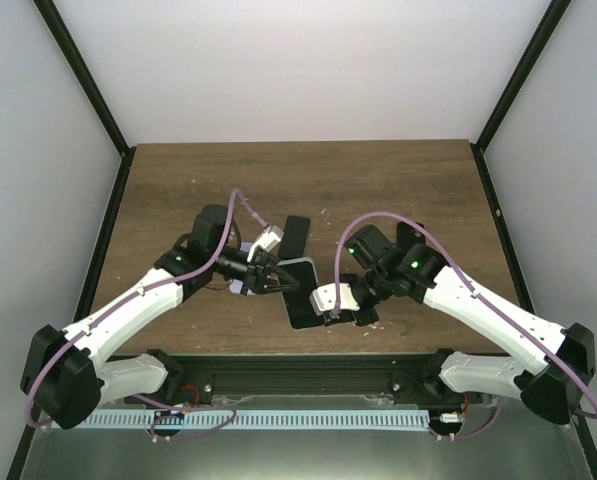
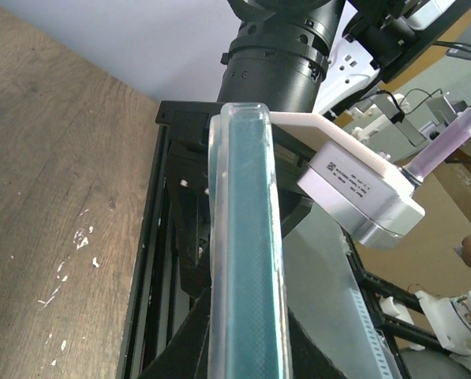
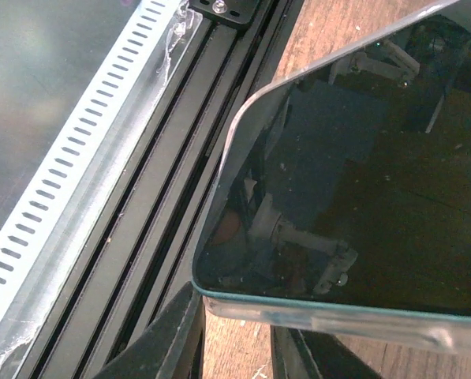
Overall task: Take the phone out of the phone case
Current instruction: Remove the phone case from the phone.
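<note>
The phone (image 1: 303, 295), dark screen up, hangs tilted well above the wooden table (image 1: 408, 190), still inside its clear phone case (image 2: 216, 237). My left gripper (image 1: 270, 272) is shut on the far end of the cased phone; in the left wrist view the teal phone edge (image 2: 251, 260) runs straight out between the fingers. My right gripper (image 1: 350, 310) sits at the phone's near right corner. In the right wrist view its two fingers (image 3: 164, 339) stand slightly apart below the case rim (image 3: 338, 316), with bare wood showing in the gap.
A flat black object (image 1: 296, 235) lies on the table just beyond the phone. The black frame rail (image 1: 298, 375) runs along the near edge, close under the phone's lower end. White walls enclose the table on three sides.
</note>
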Controlling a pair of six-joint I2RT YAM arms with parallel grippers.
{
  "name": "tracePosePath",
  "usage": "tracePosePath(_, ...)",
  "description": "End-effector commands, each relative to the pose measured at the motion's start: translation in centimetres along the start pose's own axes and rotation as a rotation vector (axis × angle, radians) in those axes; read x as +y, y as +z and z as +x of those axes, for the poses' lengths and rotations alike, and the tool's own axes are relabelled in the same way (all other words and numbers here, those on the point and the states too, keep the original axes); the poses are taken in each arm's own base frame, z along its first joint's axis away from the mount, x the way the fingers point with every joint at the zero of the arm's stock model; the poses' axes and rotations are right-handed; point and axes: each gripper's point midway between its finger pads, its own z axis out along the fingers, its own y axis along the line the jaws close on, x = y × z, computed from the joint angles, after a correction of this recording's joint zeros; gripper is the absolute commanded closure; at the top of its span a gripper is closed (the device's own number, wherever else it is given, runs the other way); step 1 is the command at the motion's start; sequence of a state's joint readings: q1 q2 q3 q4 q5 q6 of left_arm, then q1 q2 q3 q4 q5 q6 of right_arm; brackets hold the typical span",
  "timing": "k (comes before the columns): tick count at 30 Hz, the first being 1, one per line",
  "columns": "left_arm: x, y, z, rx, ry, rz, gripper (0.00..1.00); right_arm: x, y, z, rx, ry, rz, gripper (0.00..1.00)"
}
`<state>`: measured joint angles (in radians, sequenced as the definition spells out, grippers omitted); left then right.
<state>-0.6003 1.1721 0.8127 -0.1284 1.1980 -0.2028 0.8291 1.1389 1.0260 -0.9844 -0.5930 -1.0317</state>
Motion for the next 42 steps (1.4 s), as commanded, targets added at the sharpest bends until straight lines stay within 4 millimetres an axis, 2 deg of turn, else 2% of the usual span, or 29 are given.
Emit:
tracePosePath(1,-2.2,-0.2,-2.3,-0.024,0.048,0.066,1.00,-3.6,-0.5,-3.1,-0.070,-0.137,0.144,0.77)
tracePosePath(7,-2.4,-0.2,-2.2,-0.022,0.045,0.080,1.00,-5.9,0.0,-2.5,-0.060,-0.087,0.243,0.80)
tracePosePath(10,-2.6,-0.2,-2.2,-0.024,0.051,0.084,1.00,-8.2,-0.1,-1.8,-0.065,-0.037,0.337,0.80)
tracePosePath(15,-2.8,-0.3,-2.2,-0.023,0.050,0.090,1.00,-12.1,-1.9,-0.6,-0.134,0.064,0.460,0.80)
tracePosePath(19,-2.9,-0.3,-2.2,-0.023,0.049,0.099,1.00,-13.9,-3.2,0.7,-0.201,0.136,0.499,0.80)
tracePosePath(22,-2.9,-0.3,-2.2,-0.024,0.048,0.098,1.00,-14.1,-3.9,0.4,-0.271,0.190,0.455,0.77)
tracePosePath(28,-2.9,-0.3,-2.2,-0.026,0.049,0.097,1.00,-13.4,-4.8,-2.5,-0.402,0.246,0.350,0.67)
tracePosePath(35,-2.8,0.1,-1.9,-0.013,0.047,0.094,1.00,-13.8,-6.5,-5.0,-0.496,0.320,0.307,0.50)
tracePosePath(42,-2.4,0.8,-1.3,0.014,0.039,0.068,1.00,-13.9,-8.0,-7.1,-0.562,0.354,0.264,0.46)
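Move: The phone in its clear phone case is held up screen side up, its middle about 3 cm right of the left hand, 2 cm back and 3 below. From the right hand, at the near right corner, that middle is roughly 4 cm ahead, 6 left and 3 higher. On the table some 23 cm below the left hand lie the dark phone, about 23 cm ahead and level sideways, and the purple phone, 14 ahead and 13 left. The cased phone stays pinched by its left long edge as the left hand carries it about 5 cm forward, eases back a little and rises slightly, turning counter-clockwise. From the near right corner the right hand goes about 9 cm forward along the right long edge, dipping first, then rising; it rolls and turns clockwise while its fingers open to about half beside that edge. ##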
